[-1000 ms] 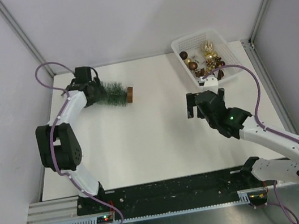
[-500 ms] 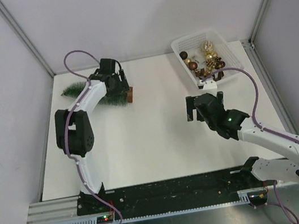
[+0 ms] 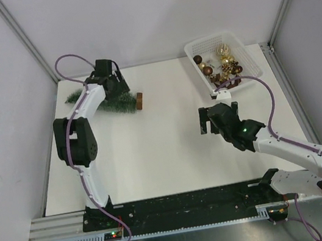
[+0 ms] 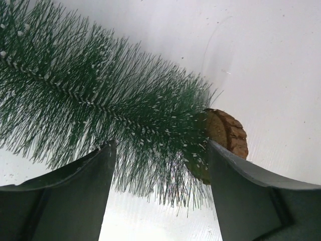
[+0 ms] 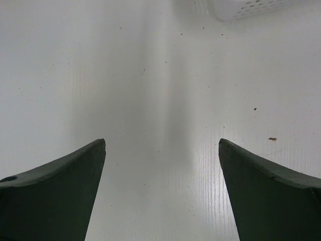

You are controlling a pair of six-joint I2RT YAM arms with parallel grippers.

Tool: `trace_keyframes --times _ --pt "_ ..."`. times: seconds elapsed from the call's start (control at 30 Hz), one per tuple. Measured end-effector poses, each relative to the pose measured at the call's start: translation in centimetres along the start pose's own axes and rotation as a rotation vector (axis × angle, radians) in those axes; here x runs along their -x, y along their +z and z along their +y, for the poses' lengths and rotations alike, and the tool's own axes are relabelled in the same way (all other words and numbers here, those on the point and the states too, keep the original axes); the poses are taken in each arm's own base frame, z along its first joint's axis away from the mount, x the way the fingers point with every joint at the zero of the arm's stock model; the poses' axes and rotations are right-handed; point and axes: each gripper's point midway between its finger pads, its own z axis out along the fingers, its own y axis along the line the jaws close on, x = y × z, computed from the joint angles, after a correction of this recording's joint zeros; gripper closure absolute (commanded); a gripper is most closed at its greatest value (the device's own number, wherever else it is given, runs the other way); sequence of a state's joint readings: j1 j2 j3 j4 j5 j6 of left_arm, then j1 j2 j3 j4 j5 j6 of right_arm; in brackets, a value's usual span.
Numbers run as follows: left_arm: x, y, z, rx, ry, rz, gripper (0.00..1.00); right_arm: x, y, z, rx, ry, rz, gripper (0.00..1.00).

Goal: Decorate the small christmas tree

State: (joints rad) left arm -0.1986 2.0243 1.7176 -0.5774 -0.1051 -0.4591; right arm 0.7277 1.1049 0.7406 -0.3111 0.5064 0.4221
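Observation:
The small christmas tree [image 3: 122, 102] lies on its side at the table's back left, its brown wooden base [image 3: 140, 101] pointing right and its tip to the left. My left gripper [image 3: 112, 84] hovers over the tree's wide lower part. In the left wrist view the frosted green bristles [image 4: 100, 100] and the base [image 4: 228, 135] take up about half the frame. That gripper [image 4: 161, 144] is open, with only bristle ends between its jaws. My right gripper [image 3: 217, 114] is open over bare table right of centre and holds nothing [image 5: 161, 140].
A white plastic basket [image 3: 242, 51] of brown and gold baubles [image 3: 221, 64] stands at the back right, just beyond my right gripper; its corner [image 5: 246, 7] shows in the right wrist view. Grey walls close the table on the left, back and right.
My left arm swung right along the tree from the tip end towards the base, then came back slightly. The tree's tip now shows. The right arm barely shifted.

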Motion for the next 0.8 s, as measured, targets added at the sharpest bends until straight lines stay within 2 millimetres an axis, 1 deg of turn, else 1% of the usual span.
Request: trace_keyframes --times 0.13,0.23,0.37,0.43,0.5,0.6,0.63,0.7,0.8 --pt "-0.2 -0.7 0.7 0.008 -0.022 0.007 0.28 -0.3 0.1 0.1 0.006 0.001 0.005 0.01" --pt "0.2 -1.2 0.4 -0.001 -0.022 -0.007 0.32 -0.4 0.1 0.3 0.015 0.004 0.008 0.01" --pt "0.2 -1.1 0.2 -0.002 -0.018 -0.007 0.39 -0.4 0.1 0.5 0.019 0.009 0.009 0.01" --pt "0.0 -0.7 0.0 0.002 -0.012 -0.005 0.45 -0.4 0.1 0.5 0.02 0.01 0.009 0.01" --pt "-0.4 -0.2 -0.2 0.007 -0.004 0.003 0.57 -0.3 0.0 0.4 0.021 0.012 0.007 0.01" --pt "-1.5 0.9 -0.5 0.017 0.015 0.026 0.81 -0.4 -0.1 0.3 0.021 0.014 0.005 0.01" --pt "-1.9 1.3 -0.6 0.02 0.026 0.035 0.86 -0.5 -0.2 0.2 0.022 0.015 0.004 0.01" --pt "-2.8 2.0 -0.8 0.023 0.047 0.055 0.92 -0.5 -0.3 0.2 0.022 0.016 0.003 0.02" --pt "-3.5 2.6 -1.6 0.004 0.081 0.071 0.95 -0.4 -0.4 0.1 0.023 0.018 0.001 0.02"
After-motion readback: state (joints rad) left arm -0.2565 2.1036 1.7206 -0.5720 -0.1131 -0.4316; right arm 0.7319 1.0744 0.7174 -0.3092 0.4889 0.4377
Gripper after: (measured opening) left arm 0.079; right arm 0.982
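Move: Just below the left hand, about 4 cm down and 1 cm ahead, lies the Christmas tree's trunk close to its foot. The wooden base is about 6 cm to this hand's right and 1 cm back; the tree tip is some 26 cm to its left and 3 cm ahead. From the right hand, that piece of trunk lies roughly 38 cm left, 22 cm ahead and 8 cm down. Lifting about 1 cm first, the left hand then sinks about 5 cm among the bristles beside the wooden base, drifting some 3 cm to the right as it drops. On the way down its fingers close from about three quarters open to nearly shut, pinching the thin trunk just above the base. ##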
